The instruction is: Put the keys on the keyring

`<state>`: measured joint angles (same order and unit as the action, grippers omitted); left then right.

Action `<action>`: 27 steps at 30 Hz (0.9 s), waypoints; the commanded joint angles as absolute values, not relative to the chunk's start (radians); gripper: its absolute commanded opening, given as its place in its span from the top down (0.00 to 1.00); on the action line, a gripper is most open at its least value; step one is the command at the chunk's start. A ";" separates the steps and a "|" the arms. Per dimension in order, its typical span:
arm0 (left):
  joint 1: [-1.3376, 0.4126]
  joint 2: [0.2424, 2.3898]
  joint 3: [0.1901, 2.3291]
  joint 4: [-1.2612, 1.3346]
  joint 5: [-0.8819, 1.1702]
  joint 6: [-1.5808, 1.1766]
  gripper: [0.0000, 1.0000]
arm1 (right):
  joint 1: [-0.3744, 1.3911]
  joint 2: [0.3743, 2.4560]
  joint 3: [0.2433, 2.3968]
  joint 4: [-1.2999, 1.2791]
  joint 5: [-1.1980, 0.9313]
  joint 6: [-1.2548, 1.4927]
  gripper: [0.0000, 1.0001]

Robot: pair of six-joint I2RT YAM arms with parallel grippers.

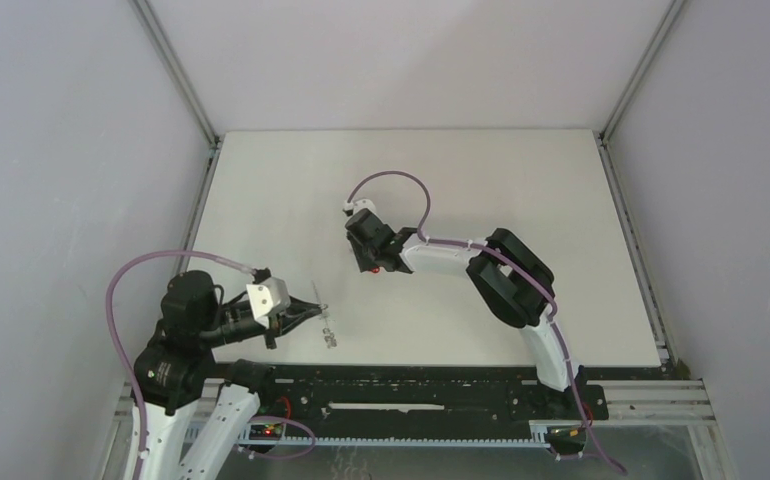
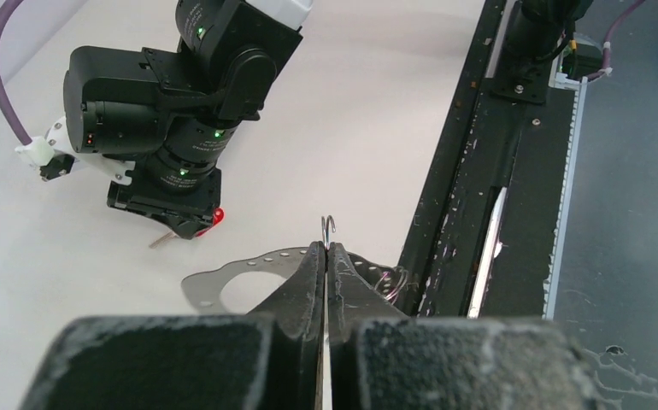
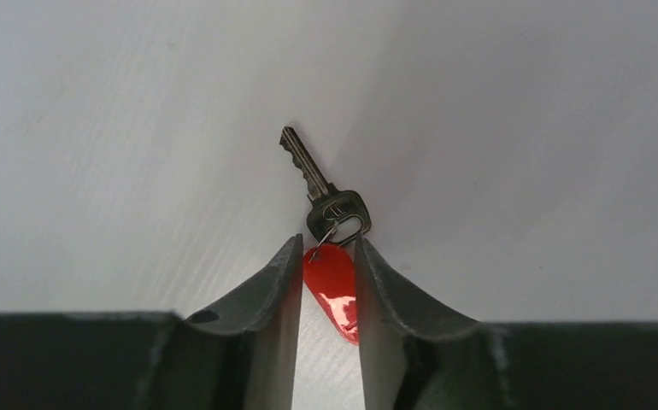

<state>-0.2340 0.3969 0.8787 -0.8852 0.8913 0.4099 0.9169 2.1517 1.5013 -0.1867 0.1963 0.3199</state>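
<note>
A silver key (image 3: 313, 175) lies on the white table with a red plastic tag (image 3: 334, 286) ringed to its head. My right gripper (image 3: 327, 242) stands low over it, jaws narrowly open on either side of the red tag, with a sliver of gap on the left. From above, the red (image 1: 374, 268) shows under that gripper (image 1: 373, 265). My left gripper (image 2: 326, 245) is shut on the keyring; a thin wire hook (image 2: 329, 224) pokes up between the tips. A flat grey part (image 2: 223, 278) and small rings (image 2: 387, 280) of the keyring show below the fingers. The left gripper (image 1: 319, 307) is near the front left.
A black rail (image 1: 411, 385) runs along the table's near edge, close to the right of the left fingers (image 2: 462, 171). Grey walls close in the table on the left, back and right. A purple cable (image 1: 391, 180) loops over the right wrist.
</note>
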 commanded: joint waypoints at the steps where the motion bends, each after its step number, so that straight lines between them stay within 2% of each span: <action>1: -0.226 0.388 0.863 -0.849 0.921 0.378 1.00 | 0.906 2.175 1.535 -0.159 0.196 0.330 0.71; 9: -0.226 0.385 0.838 -0.833 0.919 0.351 1.00 | 0.902 2.165 1.534 -0.148 0.164 0.304 1.00; 14: -0.226 0.387 0.823 -0.801 0.919 0.320 1.00 | 0.910 2.096 1.492 -0.119 0.160 0.265 1.00; 19: -0.226 0.398 0.826 -0.781 0.915 0.313 1.00 | 0.911 1.952 1.369 -0.040 0.137 0.230 1.00; 27: -0.225 0.387 0.821 -0.798 0.905 0.331 1.00 | 0.930 1.793 1.203 -0.049 0.168 0.216 1.00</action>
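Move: The red-tagged key's tag lies on the table already between the right hand's part-open fingers, its middle on their line and about 1 cm below. The key itself points away from it, some 3 cm ahead and 2 cm left of the hand. The keyring, held by the left hand, is roughly 24 cm back, 10 cm left and 23 cm higher. From the left hand the red tag is about 24 cm ahead, 10 cm right and 26 cm down. The red tag is pinched, near its ring end, as the right fingers go from part-open to shut after edging barely forward at table height. The right hand then draws it back and to the right by about 2 cm each way and lifts some 5.5 cm, tilting only slightly. The left hand keeps its grip on the keyring, dipping about 1.5 cm and coming half back. ##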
